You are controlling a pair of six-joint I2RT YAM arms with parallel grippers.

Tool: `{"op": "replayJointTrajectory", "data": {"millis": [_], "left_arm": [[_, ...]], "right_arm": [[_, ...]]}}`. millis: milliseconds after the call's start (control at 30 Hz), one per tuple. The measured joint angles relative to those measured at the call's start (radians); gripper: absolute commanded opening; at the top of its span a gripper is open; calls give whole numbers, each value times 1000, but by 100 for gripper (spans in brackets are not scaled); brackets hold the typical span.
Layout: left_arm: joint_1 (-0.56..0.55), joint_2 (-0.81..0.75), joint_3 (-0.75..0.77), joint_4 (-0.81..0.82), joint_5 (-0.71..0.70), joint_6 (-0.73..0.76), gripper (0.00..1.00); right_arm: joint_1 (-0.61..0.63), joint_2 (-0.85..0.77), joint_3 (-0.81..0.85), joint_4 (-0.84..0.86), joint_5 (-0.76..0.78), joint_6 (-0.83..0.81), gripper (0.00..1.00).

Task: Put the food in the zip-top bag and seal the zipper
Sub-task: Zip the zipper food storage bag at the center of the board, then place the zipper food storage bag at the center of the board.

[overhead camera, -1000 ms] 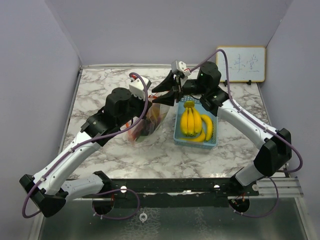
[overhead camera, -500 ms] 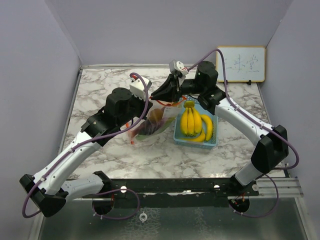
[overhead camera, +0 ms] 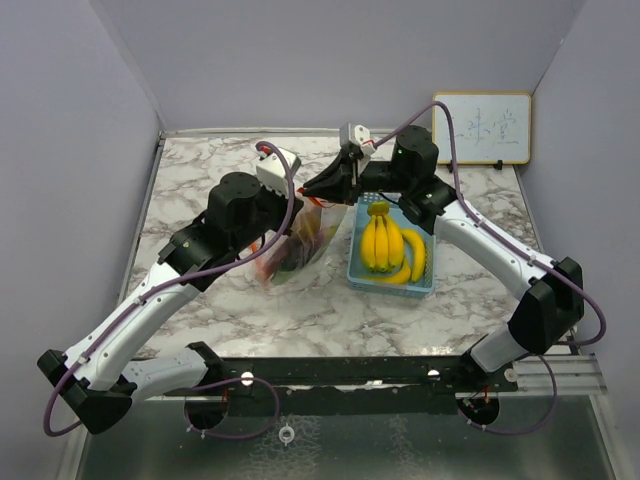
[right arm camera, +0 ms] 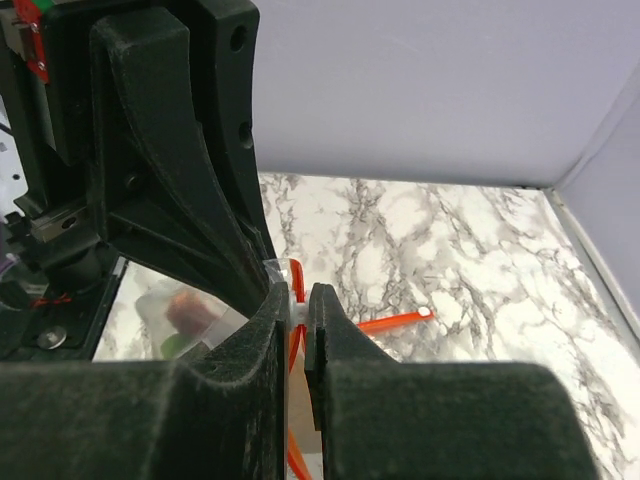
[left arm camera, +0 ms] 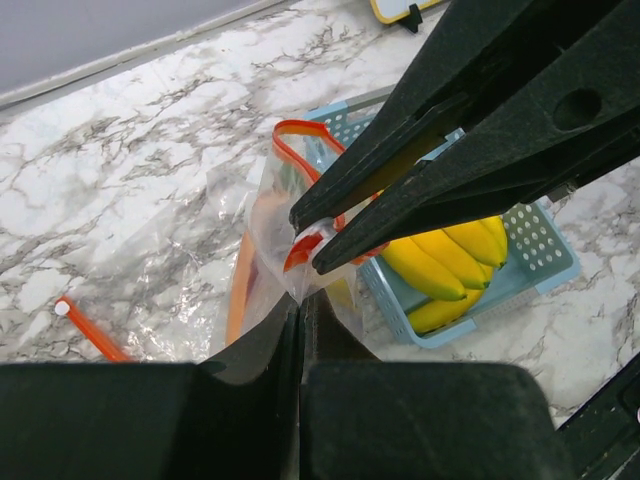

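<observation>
The clear zip-top bag (overhead camera: 295,250) hangs upright between both grippers, left of the basket. Its orange zipper (left arm camera: 300,140) runs along the top. My left gripper (left arm camera: 300,298) is shut on the bag's top edge. My right gripper (right arm camera: 298,292) is shut on the white zipper slider (left arm camera: 313,231), right beside the left fingers (right arm camera: 190,190). A reddish piece (right arm camera: 185,308) and something green show blurred through the plastic. A bunch of yellow bananas (overhead camera: 381,243) lies in the light-blue basket (overhead camera: 352,268), outside the bag.
A small whiteboard (overhead camera: 482,128) leans on the back wall at the right. An orange strip with a white tip (left arm camera: 88,328) lies on the marble table (overhead camera: 200,170) beyond the bag. Purple walls close in the left, back and right sides.
My right gripper has closed from open onto the slider at the bag's top. The bag tilted toward the basket, then came back upright. The left gripper kept its hold.
</observation>
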Motion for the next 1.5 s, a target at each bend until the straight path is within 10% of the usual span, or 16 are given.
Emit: {"op": "replayJointTrajectory", "data": {"millis": [600,1000,1133,1500], "left_arm": [[0,-21,58,-24,-65,4,0],[0,-35,82,-45,-353,53,0],[-5,-37,81,-36,-414,65,0],[1,-111,-37,-5,-842,-47,0]], "right_arm": [[-89,-22,-45,-106,77,-107,2],[-196,-115,-265,-135,264,-124,3],[-192,-111,-245,-157,323,-112,36],[-145,9,3,-256,447,5,54]]}}
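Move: Already pinching the zipper right in front of the left fingertips, the right hand has the zipper's far end some 7 cm to its right and 7 cm lower, about level fore and aft; from the left hand that end is about 3 cm ahead, 8 cm right and 6 cm down. The food in the bag hangs roughly 13 cm below the right hand, 2 cm back and 3 cm left. The bananas in the basket lie about 17 cm right of the right hand, 6 cm ahead and 28 cm below. Sliding its pinch along the zipper away from the left hand, the right hand goes right, down and forward, about 10 cm right and as much down, turning clockwise, then opens off the far end and draws up and forward a little. The left hand keeps hold of the bag's corner, rises slightly, then swings about 15 cm left, turning some 45 degrees counter-clockwise. ##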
